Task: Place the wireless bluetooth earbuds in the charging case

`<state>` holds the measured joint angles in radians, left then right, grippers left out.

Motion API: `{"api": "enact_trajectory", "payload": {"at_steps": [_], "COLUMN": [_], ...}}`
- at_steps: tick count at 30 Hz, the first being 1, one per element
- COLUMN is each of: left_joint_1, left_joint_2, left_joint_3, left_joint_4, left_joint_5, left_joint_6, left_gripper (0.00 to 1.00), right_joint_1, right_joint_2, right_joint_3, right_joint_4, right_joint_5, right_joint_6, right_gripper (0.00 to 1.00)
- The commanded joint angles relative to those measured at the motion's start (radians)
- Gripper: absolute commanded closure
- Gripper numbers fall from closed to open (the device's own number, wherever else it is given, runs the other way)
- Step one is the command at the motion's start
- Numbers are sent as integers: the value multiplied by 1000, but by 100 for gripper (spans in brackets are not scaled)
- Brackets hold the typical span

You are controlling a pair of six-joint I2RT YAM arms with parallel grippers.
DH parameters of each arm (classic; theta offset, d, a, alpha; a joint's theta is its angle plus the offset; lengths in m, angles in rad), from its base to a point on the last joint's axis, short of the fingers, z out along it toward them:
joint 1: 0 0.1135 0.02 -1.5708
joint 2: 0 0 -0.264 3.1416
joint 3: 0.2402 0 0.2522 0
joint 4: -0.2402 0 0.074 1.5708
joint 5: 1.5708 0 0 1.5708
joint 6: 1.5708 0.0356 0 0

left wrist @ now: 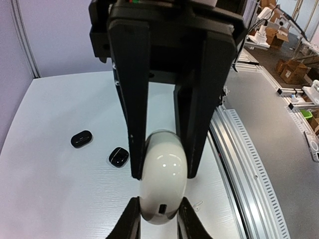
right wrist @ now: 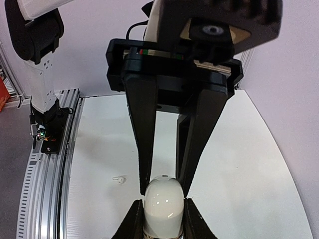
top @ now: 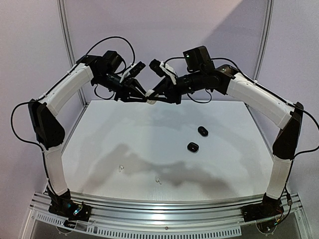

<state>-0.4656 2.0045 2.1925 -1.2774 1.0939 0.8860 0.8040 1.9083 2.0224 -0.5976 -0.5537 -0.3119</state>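
A white charging case (top: 149,96) hangs high above the back of the table, held between both grippers. My left gripper (top: 143,94) comes from the left and my right gripper (top: 155,94) from the right. In the left wrist view my left gripper (left wrist: 158,221) is shut on the lower end of the case (left wrist: 162,174). In the right wrist view my right gripper (right wrist: 162,221) is shut on the case (right wrist: 162,201). One white earbud (top: 120,168) and another white earbud (top: 158,180) lie on the near table. One shows as an earbud (right wrist: 118,178) in the right wrist view.
Two closed black cases (top: 203,131) (top: 193,147) lie on the right half of the table, also seen as black cases (left wrist: 81,138) (left wrist: 118,157). A ribbed aluminium rail (top: 164,216) runs along the near edge. The left arm's base (right wrist: 44,124) stands on it.
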Motion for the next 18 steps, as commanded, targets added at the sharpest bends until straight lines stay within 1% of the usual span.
{"api": "enact_trajectory", "payload": {"at_steps": [1,3,4,7,10,11,12,15,18], "left_joint_1": [-12,-9,-9,-1,11,13,19,36,60], "left_joint_2": [-8,-9,-12,-17,-26,-32,-38,-69,-119], "left_joint_3": [-5,-4,-2,-2,-7,-13,-17,-42,-90], "left_joint_4": [-13,-8,-3,32,70,79,87,147,274], "left_joint_5": [99,113,116,111,110,111,114,115,106], "left_joint_6": [-32,-36,-40,-77,-122,-131,-139,-190,-301], "left_gripper": [100,100,100,100,100,100,100,100,100], "right_joint_1": [0,1,0,-1,-11,-18,-27,-52,-67], "right_joint_2": [4,5,1,-15,-42,-60,-77,-134,-198], "right_joint_3": [24,19,16,-16,-68,-90,-114,-200,-268], "right_joint_4": [53,73,84,139,222,261,305,472,626], "right_joint_5": [6,12,13,32,44,40,34,21,27], "right_joint_6": [6,30,39,64,104,122,148,254,332], "right_gripper": [97,76,71,47,19,8,2,1,1]}}
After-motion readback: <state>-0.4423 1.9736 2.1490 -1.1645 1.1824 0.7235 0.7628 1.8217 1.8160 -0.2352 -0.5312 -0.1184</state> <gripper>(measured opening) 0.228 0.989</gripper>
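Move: The white charging case is pinched between both hands at its two ends: its middle is about 2 cm to the left hand's right and 1 cm lower, and about 2 cm to the right hand's left. On the table, some 31 cm below the left hand, the squarish black case lies about 19 cm right and roughly level with it, the oval black case about 25 cm right and 10 cm ahead. The nearer white earbud is about 20 cm back and 3 cm right. The white charging case stays pinched in the left fingers, which keep their grip and carry it up about 2 cm with a slight tilt. The right fingers spread from nearly shut to wide open and let go of their end; the right hand lifts and goes forward about 2.5 cm each, its fingertips swinging up some 10 degrees, then edges to the right. ##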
